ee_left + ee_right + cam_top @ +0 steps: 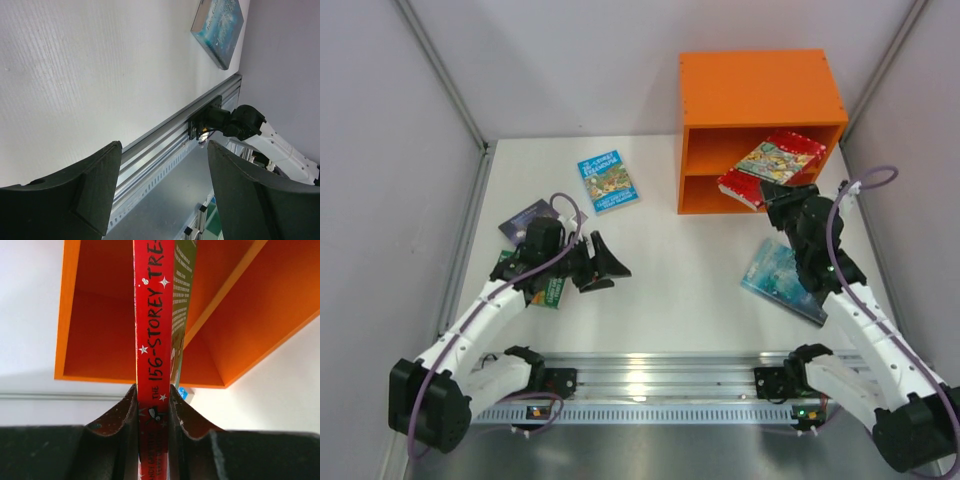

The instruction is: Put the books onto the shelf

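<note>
The orange shelf (760, 90) stands at the back right, its two compartments open to the front (100, 325). My right gripper (782, 197) is shut on the red-bordered book (772, 165), gripping its spine (154, 340) between both fingers (153, 390). The book hangs tilted at the shelf's front, across the divider. A teal-blue book (782, 278) lies on the table under the right arm (218, 30). A light-blue illustrated book (608, 181) lies at the back centre. A dark purple book (525, 218) and a green book (548, 290) lie by the left arm. My left gripper (610, 268) hangs open and empty (165, 147).
An aluminium rail (650, 385) carrying both arm bases runs along the table's near edge. Grey wall panels close in the left, right and back sides. The right arm's base (225, 122) shows in the left wrist view.
</note>
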Available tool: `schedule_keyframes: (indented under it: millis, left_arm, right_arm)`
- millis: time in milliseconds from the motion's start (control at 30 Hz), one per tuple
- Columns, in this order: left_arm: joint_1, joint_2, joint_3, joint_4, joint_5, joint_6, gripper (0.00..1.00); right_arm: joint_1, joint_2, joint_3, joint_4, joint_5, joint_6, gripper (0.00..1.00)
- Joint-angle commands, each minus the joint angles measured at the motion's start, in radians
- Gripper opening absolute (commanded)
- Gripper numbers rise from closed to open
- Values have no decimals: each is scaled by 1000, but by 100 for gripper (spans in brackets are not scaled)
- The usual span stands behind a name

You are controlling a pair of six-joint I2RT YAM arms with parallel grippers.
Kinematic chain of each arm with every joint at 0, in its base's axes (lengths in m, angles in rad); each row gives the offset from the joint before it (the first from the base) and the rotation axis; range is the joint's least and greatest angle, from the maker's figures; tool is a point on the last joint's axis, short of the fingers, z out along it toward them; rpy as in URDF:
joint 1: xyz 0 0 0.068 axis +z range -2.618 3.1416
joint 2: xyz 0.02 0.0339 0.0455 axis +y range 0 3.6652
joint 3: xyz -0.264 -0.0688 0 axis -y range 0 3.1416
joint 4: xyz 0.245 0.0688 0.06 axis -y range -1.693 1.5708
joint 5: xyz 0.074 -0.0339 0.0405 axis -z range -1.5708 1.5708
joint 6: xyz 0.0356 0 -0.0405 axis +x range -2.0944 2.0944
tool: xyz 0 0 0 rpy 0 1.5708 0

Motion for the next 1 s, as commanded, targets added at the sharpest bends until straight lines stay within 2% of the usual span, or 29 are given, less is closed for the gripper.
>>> schedule_keyframes:
  millis: [0,267,367,500,833,967]
  left_arm:
    - [1,-26,1,-14,-2,30,74]
    - [1,-22,-47,-8,-8,56,74]
    - [1,-25,-60,3,1,51,74]
    - [1,-36,-73,4,-2,57,74]
    - [1,-71,-125,7,-27,65,74]
    - [1,-75,-128,3,-25,68,74]
  right_arm:
    - [-43,30,35,241,-33,49,0]
    - [-67,154,80,393,-41,75,0]
    - [-67,196,42,497,-23,115,0]
    - [-55,268,38,551,48,155,0]
    - [98,545,287,411,162,155,0]
    - [141,592,342,319,154,168,13]
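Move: The right hand already grips the red book by its spine, cover up, in front of the orange shelf. The middle of the upper compartment, where it is going, lies about 20 cm ahead, 3 cm left and 3 cm below; the lower compartment is some 17 cm under that. The teal book lies on the table about 7 cm back, 7 cm right and 28 cm below. From the left hand, the upper compartment is about 34 cm ahead, 27 cm right and 8 cm higher. Keeping its pinch on the spine, the right hand pushes the red book about 12 cm forward through the front of the upper compartment, running almost straight in at first and then, over the last stretch, sweeping some 7 cm left towards the shelf's left wall while sinking a couple of centimetres and ending rolled slightly left side up. The left hand, empty and open, meanwhile sinks about 4 cm over the bare table and eases back a little. ##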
